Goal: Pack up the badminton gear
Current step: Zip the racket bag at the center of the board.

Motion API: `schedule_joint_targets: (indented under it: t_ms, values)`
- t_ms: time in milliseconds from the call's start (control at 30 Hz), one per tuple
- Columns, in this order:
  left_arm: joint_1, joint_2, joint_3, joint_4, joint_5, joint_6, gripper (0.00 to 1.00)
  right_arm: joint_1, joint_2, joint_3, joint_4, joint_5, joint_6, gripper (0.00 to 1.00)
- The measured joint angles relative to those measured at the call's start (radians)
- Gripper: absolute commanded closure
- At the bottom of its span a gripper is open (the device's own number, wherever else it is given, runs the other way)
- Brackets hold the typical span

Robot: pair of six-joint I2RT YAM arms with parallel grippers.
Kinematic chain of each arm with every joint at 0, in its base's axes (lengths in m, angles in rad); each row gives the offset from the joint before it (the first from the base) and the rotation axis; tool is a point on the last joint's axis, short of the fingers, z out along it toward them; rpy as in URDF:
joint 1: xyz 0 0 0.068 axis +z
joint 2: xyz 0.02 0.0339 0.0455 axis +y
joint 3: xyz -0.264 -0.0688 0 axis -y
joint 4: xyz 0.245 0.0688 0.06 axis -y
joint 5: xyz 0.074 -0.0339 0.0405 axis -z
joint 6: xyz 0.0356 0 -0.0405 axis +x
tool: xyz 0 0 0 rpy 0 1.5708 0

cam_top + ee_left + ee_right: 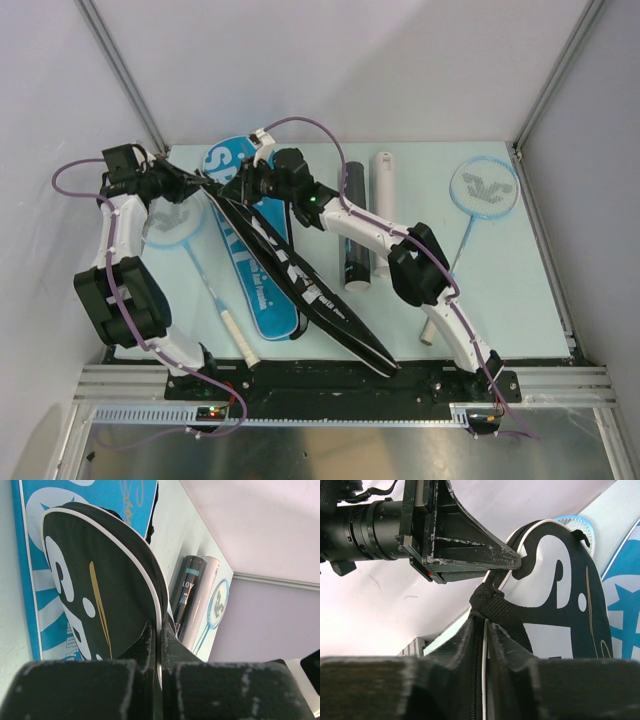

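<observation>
A black "SPORT" racket cover [300, 280] lies slanted across a blue cover [262, 290], its head end lifted between both grippers. My left gripper [207, 186] is shut on its white-piped rim [160, 630]. My right gripper [246, 186] is shut on the zipper edge beside a black strap loop [497, 607]. The right wrist view shows the left gripper's fingertips [512, 562] pinching the rim. A white-handled racket [172, 224] lies at left under my left arm. A second racket [483, 187] lies at right. A black tube [353, 225] and a white tube [383, 205] lie side by side in the middle.
The pale green mat [520, 290] ends at a metal rail [340, 385] along the near side. White walls and slanted frame posts [555, 70] close in the back and sides. The tubes also show in the left wrist view [187, 595].
</observation>
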State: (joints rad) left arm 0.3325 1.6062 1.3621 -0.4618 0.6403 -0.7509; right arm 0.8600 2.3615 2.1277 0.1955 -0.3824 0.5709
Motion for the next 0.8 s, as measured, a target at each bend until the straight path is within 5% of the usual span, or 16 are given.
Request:
schedule_joint_targets:
  t_ms: [267,800]
  values:
    - [0.002,0.000,-0.001,0.004,-0.001,0.000,1.00,0.017,0.017,0.094,-0.049,0.040,0.009,0.55]
    - [0.002,0.000,-0.004,0.010,0.000,0.000,1.00,0.040,0.043,0.144,-0.047,0.082,-0.004,0.54]
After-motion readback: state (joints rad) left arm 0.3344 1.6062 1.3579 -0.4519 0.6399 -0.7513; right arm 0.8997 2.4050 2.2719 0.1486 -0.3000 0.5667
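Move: My right fingers are barely parted around the zip edge of the black racket bag. The zip end with its black webbing loop lies about 2 cm ahead, 2 cm left and 1 cm above. My left hand's grip on the bag's tip is 4 cm ahead, 6 cm left and 1 cm up; from my left hand the zip end is about 2 cm back and 4 cm right, level. Below my right hand by nearly 30 cm, the blue racket bag's middle is 10 cm back and 3 cm left, and the black tube 6 cm back and 28 cm right. I spread my right fingers to nearly half open, coming free of the zip edge, and lift about 4 cm while easing some 2 cm left towards my left fingertips. Then I sink back about 1 cm with the fingers still open close by the webbing loop, the wrist hardly turning. My left hand stays put and keeps pinching the bag's tip. ##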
